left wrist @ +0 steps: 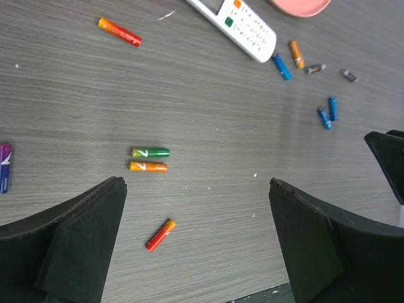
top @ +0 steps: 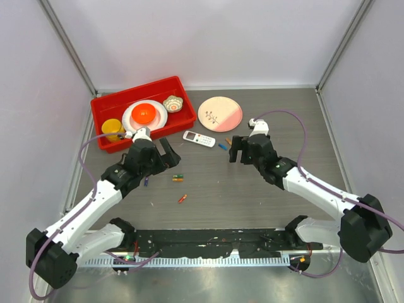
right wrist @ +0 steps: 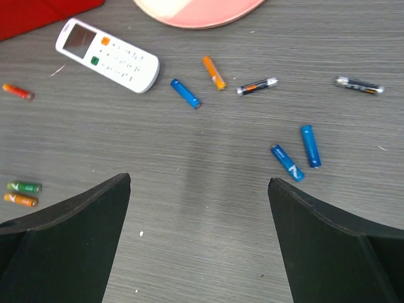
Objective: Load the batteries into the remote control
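The white remote control (top: 199, 139) (left wrist: 243, 28) (right wrist: 107, 55) lies buttons up beside the red bin. Batteries are scattered on the table. A green one (left wrist: 150, 152) and an orange one (left wrist: 148, 166) lie side by side, and a red-orange one (left wrist: 161, 235) lies near my left gripper (left wrist: 196, 183) (top: 156, 156). A blue battery (right wrist: 185, 93), an orange one (right wrist: 214, 72) and a blue pair (right wrist: 287, 162) lie ahead of my right gripper (right wrist: 199, 180) (top: 242, 149). Both grippers hover open above the table with nothing between their fingers.
A red bin (top: 99, 115) at the back left holds a white plate with an orange dish, a yellow cup and a patterned bowl. A pink plate (top: 219, 113) sits right of the remote. A purple battery (left wrist: 4, 167) lies at the left. Walls enclose three sides.
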`<state>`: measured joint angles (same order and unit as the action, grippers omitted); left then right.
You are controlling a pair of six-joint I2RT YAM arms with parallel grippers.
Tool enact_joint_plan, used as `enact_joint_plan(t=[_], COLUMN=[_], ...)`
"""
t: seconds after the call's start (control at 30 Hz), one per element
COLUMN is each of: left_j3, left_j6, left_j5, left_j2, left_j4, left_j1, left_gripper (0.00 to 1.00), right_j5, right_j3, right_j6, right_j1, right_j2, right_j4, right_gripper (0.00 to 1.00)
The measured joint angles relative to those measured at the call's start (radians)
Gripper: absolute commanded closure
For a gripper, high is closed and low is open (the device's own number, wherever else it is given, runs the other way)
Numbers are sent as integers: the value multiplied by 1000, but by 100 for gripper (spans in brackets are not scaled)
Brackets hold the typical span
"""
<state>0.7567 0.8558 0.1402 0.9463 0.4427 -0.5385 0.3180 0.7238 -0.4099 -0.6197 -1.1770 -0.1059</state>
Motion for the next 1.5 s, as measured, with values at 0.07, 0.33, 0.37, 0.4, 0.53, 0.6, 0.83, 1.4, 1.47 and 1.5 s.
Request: enact_joint_plan(t=[0.07, 0.33, 0.37, 0.4, 0.53, 0.6, 0.83, 1.4, 1.47, 1.5], left_j3=[0, -26, -32, -39, -68, -87, -100, -100, -100, -100], left_j6=[-10, -47, -54, -60, -84, -89, -114, -136, -136, -136], left_j5=[-2, -35, -40, -48, -80, -93, -120, -168, -168, -168], left_j2=[22, 19, 11, 2, -49, -89, -130, -145, -144, -144], left_j4=[4, -6, -7, -10, -36, -53, -67, -58, -58, -58], left_j1=[0, 0, 0, 0, 0, 0, 0, 0, 0, 0], left_gripper=[0, 0, 0, 0, 0, 0, 0, 0, 0, 0], right_j5=[-40, -89, -88, -92, -90, -117, -256, -388, -395, -399], right_j3=[4, 132, 147, 160, 218, 273, 440, 644, 664, 676], right_j6=[24, 151, 179, 209, 310, 366, 497, 611, 617, 618], right_j1=[0, -87, -98, -105, -98, -83, -39, 47, 46, 46], right_j2=[-13, -145, -164, -185, -285, -349, -559, -789, -809, -821], right_j4=[1, -2, 12, 29, 53, 38, -1, -58, -62, -66], right_gripper=[4, 4, 3, 1, 0, 0, 1, 6, 8, 10])
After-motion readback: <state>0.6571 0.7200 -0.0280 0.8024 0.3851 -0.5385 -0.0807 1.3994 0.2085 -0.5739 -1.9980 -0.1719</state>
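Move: Ahead and to the left of the right hand lies the remote control, its middle about 19 cm forward, 18 cm left and 14 cm below. Nearer is the single blue battery, some 15 cm ahead and 9 cm left, with the orange battery beside it, 17 cm ahead and 6 cm left; the plate is roughly 31 cm ahead, 10 cm left. From the left hand, the remote control is about 26 cm ahead, 8 cm right and 16 cm down. Swinging first to the left, then curving forward and down, the right hand travels about 12 cm forward, 11 cm left and 8 cm lower towards the keypad end of the remote control. Its wrist turns some 35 degrees counter-clockwise and its left side dips, fingers staying wide open without visible contact. The empty left hand eases back about 3 cm, turning slightly clockwise. ##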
